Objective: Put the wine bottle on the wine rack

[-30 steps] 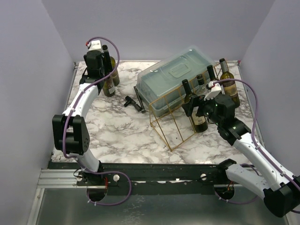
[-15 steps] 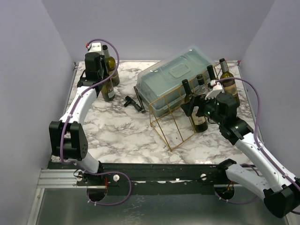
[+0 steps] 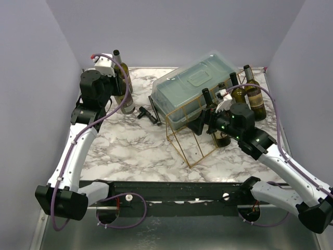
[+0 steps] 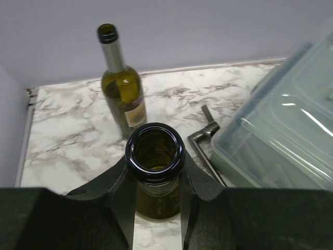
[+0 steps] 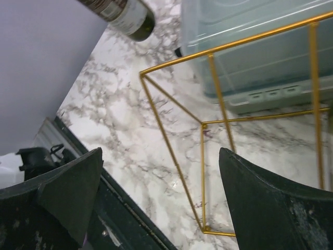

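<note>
My left gripper (image 4: 155, 179) is shut on the neck of a dark green wine bottle (image 4: 155, 152), just under its open mouth. In the top view that gripper (image 3: 113, 86) is at the back left and only the bottle's lower body (image 3: 126, 100) shows. The wine rack (image 3: 191, 136), a thin gold wire frame, stands mid-table in front of the plastic box. My right gripper (image 3: 200, 123) hangs open over the rack's left part. The wrist view shows its jaws (image 5: 161, 200) wide apart above the gold bars (image 5: 207, 125), nothing between them.
A second bottle (image 4: 123, 88) stands behind the held one by the back wall. The translucent bluish lidded box (image 3: 195, 88) sits behind the rack. Several more bottles (image 3: 254, 95) stand at the right. A black tool (image 3: 148, 114) lies left of the box.
My left gripper has shut on the bottle's neck and the left arm has swung out to the left. The right gripper has moved left, over the rack.
</note>
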{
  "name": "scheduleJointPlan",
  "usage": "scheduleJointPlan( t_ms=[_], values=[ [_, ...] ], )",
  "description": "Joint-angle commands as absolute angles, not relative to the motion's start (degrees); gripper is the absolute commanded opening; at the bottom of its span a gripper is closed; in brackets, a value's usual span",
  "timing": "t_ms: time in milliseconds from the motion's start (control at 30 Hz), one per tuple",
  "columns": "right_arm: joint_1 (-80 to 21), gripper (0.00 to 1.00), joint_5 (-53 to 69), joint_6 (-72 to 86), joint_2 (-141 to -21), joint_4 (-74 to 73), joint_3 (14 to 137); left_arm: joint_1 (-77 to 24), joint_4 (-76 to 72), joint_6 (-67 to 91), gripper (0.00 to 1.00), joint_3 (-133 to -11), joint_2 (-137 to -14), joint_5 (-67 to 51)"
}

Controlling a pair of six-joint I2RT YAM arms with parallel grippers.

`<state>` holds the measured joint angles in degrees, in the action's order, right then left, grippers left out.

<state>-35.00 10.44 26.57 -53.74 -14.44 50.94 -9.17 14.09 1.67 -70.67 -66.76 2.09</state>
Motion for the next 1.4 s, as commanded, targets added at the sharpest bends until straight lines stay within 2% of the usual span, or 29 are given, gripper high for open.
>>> scheduleJointPlan(
  t_ms=[0, 200, 367, 567, 933, 1200, 1367],
  values=[
    [-41.0, 0.95, 9.6, 27.3, -55.9, -12.1, 53.2, -10.0, 10.9, 1.9, 0.00, -71.2, -64.8, -9.2],
    [-49.2, 0.95, 8.2, 24.3, -63.2, -2.5, 52.9, -9.5, 11.8, 4.0, 0.00, -72.8, -67.0, -16.2],
    [-56.1, 0.96, 5.1, 20.4, -73.3, 1.8, 60.7, -9.3, 11.8, 4.9, 0.00, -73.1, -66.6, -17.5],
    [-56.7, 1.00, 1.0, 18.3, -81.2, 4.0, 70.5, -8.8, 11.1, 6.1, 0.00, -73.0, -66.4, -19.4],
    [-56.7, 1.00, -8.3, 12.2, -93.3, 10.8, 78.2, -3.9, 5.8, 13.7, 0.00, -72.3, -68.6, -28.1],
    [-56.7, 1.00, -10.2, 9.8, -102.1, 10.4, 86.0, -0.9, 3.1, 17.9, 0.00, -72.2, -71.0, -32.3],
    [-56.7, 1.00, -15.7, 9.0, -107.1, 6.6, 92.4, -0.5, 0.9, 21.8, 0.00, -72.0, -72.2, -34.2]
  ],
)
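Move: The left hand already holds the wine bottle by its neck, the bottle's middle some 12 cm below it; the open right gripper this bottle is bound for is about 31 cm right, 11 cm back and 13 cm below. A standing bottle is 21 cm ahead of the left hand and 1 cm left, 20 cm lower. From the right hand, the held bottle is roughly 10 cm ahead, 30 cm left and level; the wine rack's middle is 11 cm ahead, 6 cm right and 15 cm lower. Sweeping left about 24 cm, at first slightly back, then also forward, the right hand closes in on the held bottle with fingers wide open, tipping them up some 20 degrees. The left hand shifts right to meet it, turns clockwise, then rolls to swing the bottle's base towards the right gripper, keeping its neck grip. ##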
